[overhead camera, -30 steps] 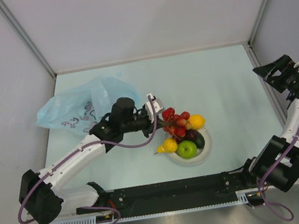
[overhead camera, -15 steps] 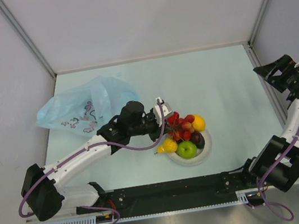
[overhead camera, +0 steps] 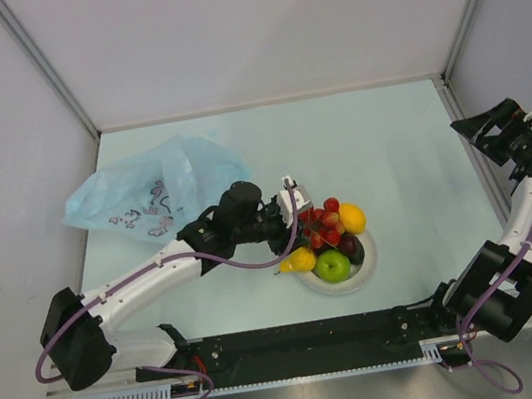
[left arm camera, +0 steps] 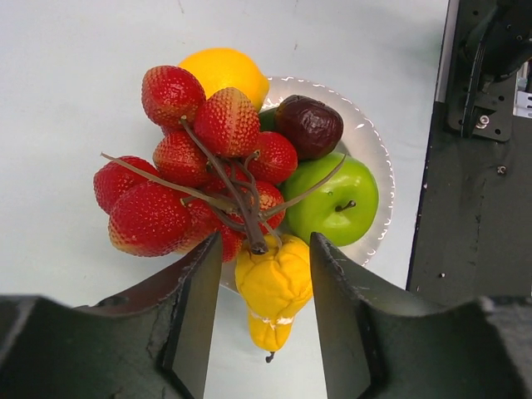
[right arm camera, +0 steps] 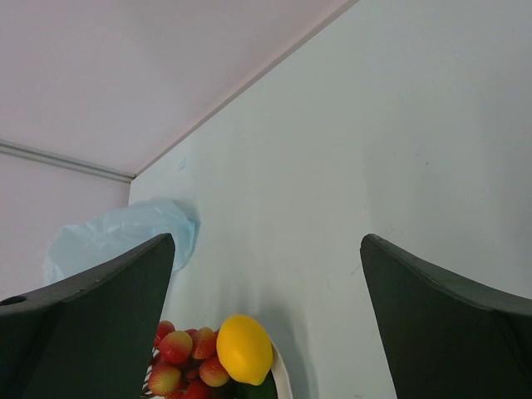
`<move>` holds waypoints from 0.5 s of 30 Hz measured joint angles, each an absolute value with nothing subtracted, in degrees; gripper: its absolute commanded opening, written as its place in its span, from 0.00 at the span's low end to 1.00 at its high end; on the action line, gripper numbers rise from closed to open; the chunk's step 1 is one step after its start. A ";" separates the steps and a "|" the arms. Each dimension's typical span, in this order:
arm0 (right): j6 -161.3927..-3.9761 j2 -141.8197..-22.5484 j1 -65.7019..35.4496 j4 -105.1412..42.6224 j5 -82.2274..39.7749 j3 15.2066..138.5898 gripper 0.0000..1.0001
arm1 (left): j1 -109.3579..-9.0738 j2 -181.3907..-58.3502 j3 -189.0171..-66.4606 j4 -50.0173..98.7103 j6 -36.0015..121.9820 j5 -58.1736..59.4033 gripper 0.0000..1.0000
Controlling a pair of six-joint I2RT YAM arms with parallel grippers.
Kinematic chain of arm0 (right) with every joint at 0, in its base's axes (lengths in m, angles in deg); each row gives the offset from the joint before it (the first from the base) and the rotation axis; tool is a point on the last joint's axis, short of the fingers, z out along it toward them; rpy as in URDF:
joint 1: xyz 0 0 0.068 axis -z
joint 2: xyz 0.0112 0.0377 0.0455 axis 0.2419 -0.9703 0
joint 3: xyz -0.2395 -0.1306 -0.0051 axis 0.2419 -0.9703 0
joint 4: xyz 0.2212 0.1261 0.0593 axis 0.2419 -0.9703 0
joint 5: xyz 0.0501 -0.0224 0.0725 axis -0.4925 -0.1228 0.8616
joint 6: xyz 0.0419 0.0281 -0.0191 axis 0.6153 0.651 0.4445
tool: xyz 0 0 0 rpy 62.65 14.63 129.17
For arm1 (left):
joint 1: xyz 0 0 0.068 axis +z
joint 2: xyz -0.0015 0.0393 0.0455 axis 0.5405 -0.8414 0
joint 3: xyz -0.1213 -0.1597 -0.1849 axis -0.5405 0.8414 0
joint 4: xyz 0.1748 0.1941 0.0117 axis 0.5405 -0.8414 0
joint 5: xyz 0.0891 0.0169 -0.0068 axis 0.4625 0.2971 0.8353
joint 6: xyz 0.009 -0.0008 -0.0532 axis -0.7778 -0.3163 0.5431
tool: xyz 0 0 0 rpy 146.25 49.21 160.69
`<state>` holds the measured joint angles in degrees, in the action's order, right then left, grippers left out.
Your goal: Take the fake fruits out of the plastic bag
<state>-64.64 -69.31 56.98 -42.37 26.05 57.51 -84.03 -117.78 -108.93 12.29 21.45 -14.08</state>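
A bunch of red fake fruits lies on the pile in the white plate. With it are a yellow lemon, a green apple, a dark maroon fruit and a lumpy yellow fruit. My left gripper hovers over the plate's left edge, jaws apart. The bunch's stem end sits between them, touching neither finger. The plastic bag lies crumpled at the far left. My right gripper is open, high at the right wall.
The plate's rim is near the table's front edge, next to the black base rail. Grey walls close in the table on the left, back and right.
The left gripper carried the red bunch rightward onto the plate's pile and its jaws have spread apart, letting the stem go. The right arm has not moved.
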 measured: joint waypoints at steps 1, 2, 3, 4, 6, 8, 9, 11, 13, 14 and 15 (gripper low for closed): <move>-64.64 -69.31 56.98 -42.35 26.05 57.51 1.00 | -84.03 -117.85 -108.93 12.29 21.48 -14.26 0.56; -64.64 -69.29 56.98 -42.35 26.05 57.51 1.00 | -84.03 -117.87 -108.93 12.29 21.41 -14.33 0.58; -64.64 -69.31 56.98 -42.35 26.05 57.51 1.00 | -84.05 -117.91 -108.93 12.27 21.45 -14.48 0.65; -64.64 -69.31 56.98 -42.35 26.05 57.51 1.00 | -84.05 -117.94 -108.93 12.27 21.45 -14.61 0.70; -64.64 -69.31 56.98 -42.32 26.05 57.51 1.00 | -84.07 -117.94 -108.93 12.27 21.43 -14.94 0.77; -64.64 -69.31 56.98 -42.30 26.05 57.51 1.00 | -84.09 -117.94 -108.93 12.27 21.39 -14.92 0.82; -64.64 -69.31 56.98 -42.30 26.05 57.51 1.00 | -84.09 -117.94 -108.93 12.27 21.32 -14.89 0.90; -64.64 -69.31 56.98 -42.28 26.05 57.51 1.00 | -84.09 -117.94 -108.93 12.24 21.26 -14.83 1.00; -64.61 -69.31 56.98 -42.26 26.07 57.51 1.00 | -84.09 -117.94 -108.93 11.81 20.86 -14.83 1.00; -64.59 -69.31 56.98 -42.24 26.07 57.51 1.00 | -84.09 -117.94 -108.96 11.37 20.78 -14.76 1.00; -64.59 -69.31 57.00 -42.24 26.09 57.51 1.00 | -84.09 -117.94 -108.98 10.74 20.67 -14.70 1.00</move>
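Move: The released strawberry bunch lies about 4 cm ahead of the left hand, 4 cm to its right and 8 cm lower, with its stem end close in front of the fingertips. The pear is 2 cm to the left, level fore-and-aft; the apple is 5 cm right and 3 cm back, and the lemon 11 cm right and 6 cm ahead, all roughly 13 cm down. From the right hand, the strawberries are some 33 cm left, 9 cm back and 16 cm below. The left hand stays almost in place over the pear beside the strawberries, while its fingers spread steadily from about half open to fully open, one on either side of the free stem end. Only right at the end does it sink about half a centimetre, the wrist hardly turning and the fingers still pointing to the right and slantwise down. ##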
